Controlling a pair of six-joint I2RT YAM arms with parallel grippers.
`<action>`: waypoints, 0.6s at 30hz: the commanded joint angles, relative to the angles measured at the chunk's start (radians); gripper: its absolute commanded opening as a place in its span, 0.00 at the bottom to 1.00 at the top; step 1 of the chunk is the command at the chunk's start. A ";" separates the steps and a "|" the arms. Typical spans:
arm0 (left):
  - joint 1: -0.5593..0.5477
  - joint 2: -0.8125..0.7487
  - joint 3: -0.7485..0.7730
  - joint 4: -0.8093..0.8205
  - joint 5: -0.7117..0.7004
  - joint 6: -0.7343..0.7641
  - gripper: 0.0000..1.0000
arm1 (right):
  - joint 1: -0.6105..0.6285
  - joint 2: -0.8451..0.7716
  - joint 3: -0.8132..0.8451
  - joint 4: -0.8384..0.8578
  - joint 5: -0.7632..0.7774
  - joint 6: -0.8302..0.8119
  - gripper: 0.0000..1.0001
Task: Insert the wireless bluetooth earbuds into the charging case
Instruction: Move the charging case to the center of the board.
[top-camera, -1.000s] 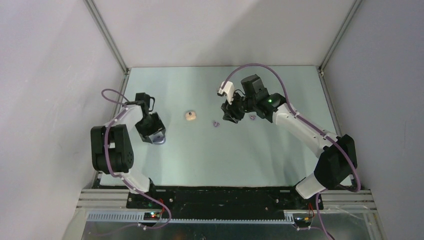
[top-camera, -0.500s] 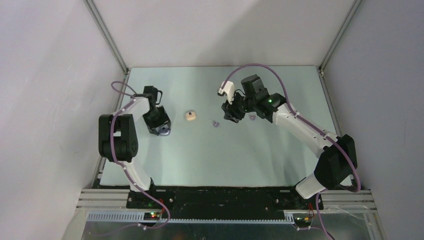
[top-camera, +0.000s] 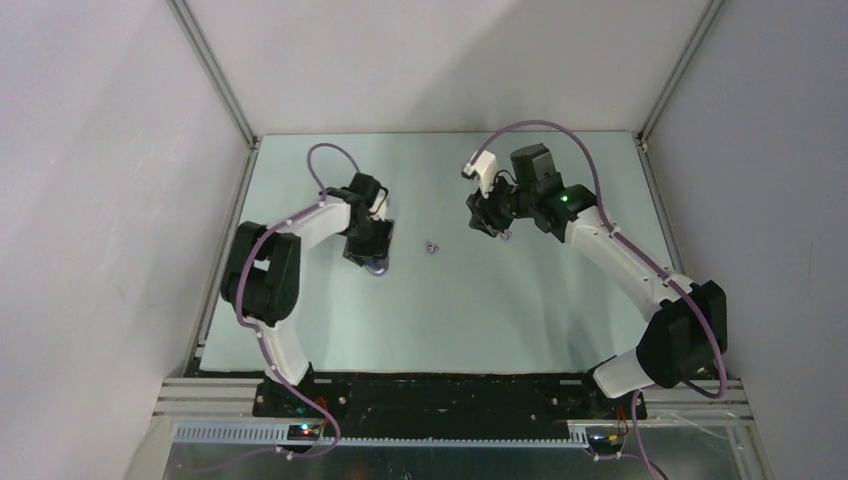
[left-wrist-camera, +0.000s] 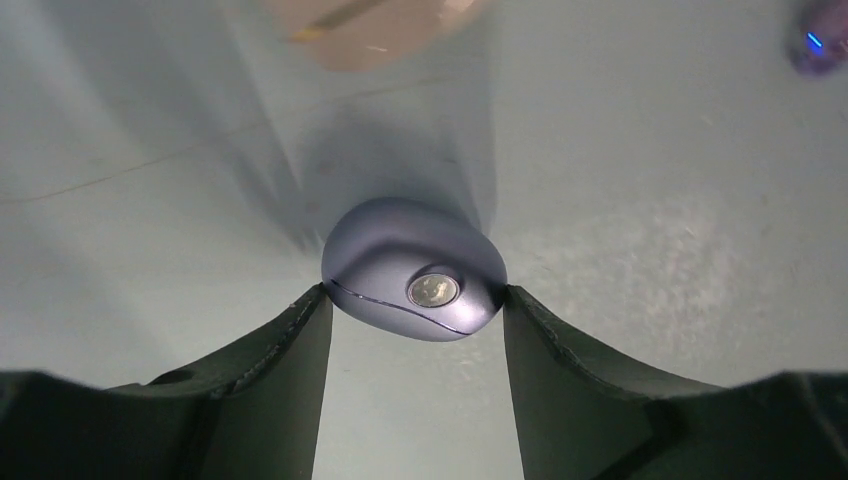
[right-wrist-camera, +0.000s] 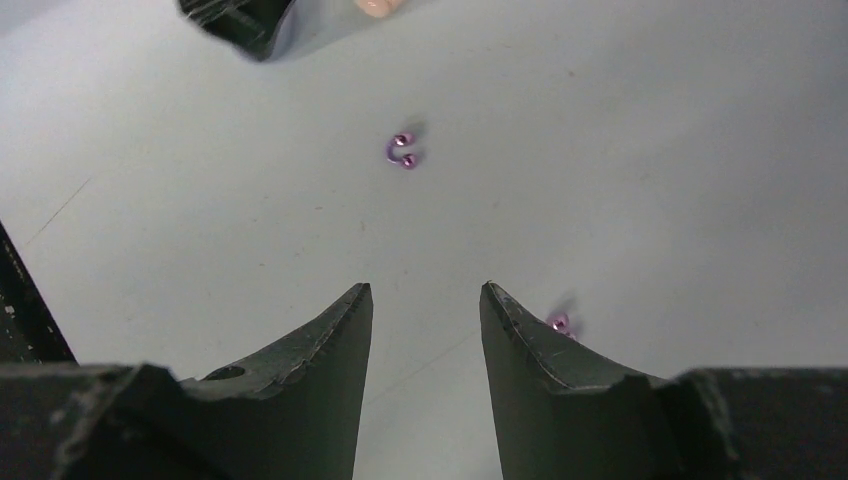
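A closed purple charging case (left-wrist-camera: 415, 270), pebble-shaped with a round metal button, sits between the fingertips of my left gripper (left-wrist-camera: 415, 292), which is shut on it. From above, this case (top-camera: 379, 266) shows at the left gripper (top-camera: 372, 250), left of centre. One purple earbud (top-camera: 430, 246) lies on the table between the arms and also shows in the right wrist view (right-wrist-camera: 402, 150). A second purple earbud (right-wrist-camera: 560, 322) lies just outside one finger of my right gripper (right-wrist-camera: 425, 295), which is open and empty. From above, this gripper (top-camera: 487, 220) is at the centre right.
A cream-coloured case (left-wrist-camera: 370, 30) lies just beyond the purple case, blurred at the top of the left wrist view. From above my left gripper covers it. The pale green table (top-camera: 450, 320) is walled on three sides.
My left arm has swung right across the table with the purple case, up to the cream case. My right gripper has shifted right and back, away from the middle earbud toward the other.
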 joint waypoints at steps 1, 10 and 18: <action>-0.080 -0.009 0.005 -0.008 0.090 0.128 0.45 | -0.077 -0.037 -0.011 0.037 -0.020 0.085 0.48; -0.309 -0.053 -0.029 0.023 0.349 0.396 0.42 | -0.284 -0.012 -0.011 0.135 -0.113 0.315 0.48; -0.485 -0.043 -0.051 -0.051 0.307 0.784 0.43 | -0.372 -0.047 -0.021 0.107 -0.132 0.338 0.47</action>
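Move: The left hand holds the purple charging case low over the board; the clear patch near the board's middle that it goes to lies about 12 cm back and 15 cm to its right. The peach case stands some 9 cm ahead and 1 cm right of that hand, a purple earbud 5 cm ahead and 14 cm right. From the right hand the charging case is about 26 cm left, 2 cm back and 18 cm below; the other purple earbud lies roughly 7 cm ahead and 6 cm right. Keeping the charging case pinched between its fingertips, the left hand swings it about 14 cm right and 11 cm back, level and at board height, away from the peach case and into the clear middle of the near board, while the wrist turns some 60 degrees clockwise. The empty right hand clears out of the way, about 10 cm right and 6 cm forward with a slight rise, turning clockwise some 25 degrees, its fingers left half open. ##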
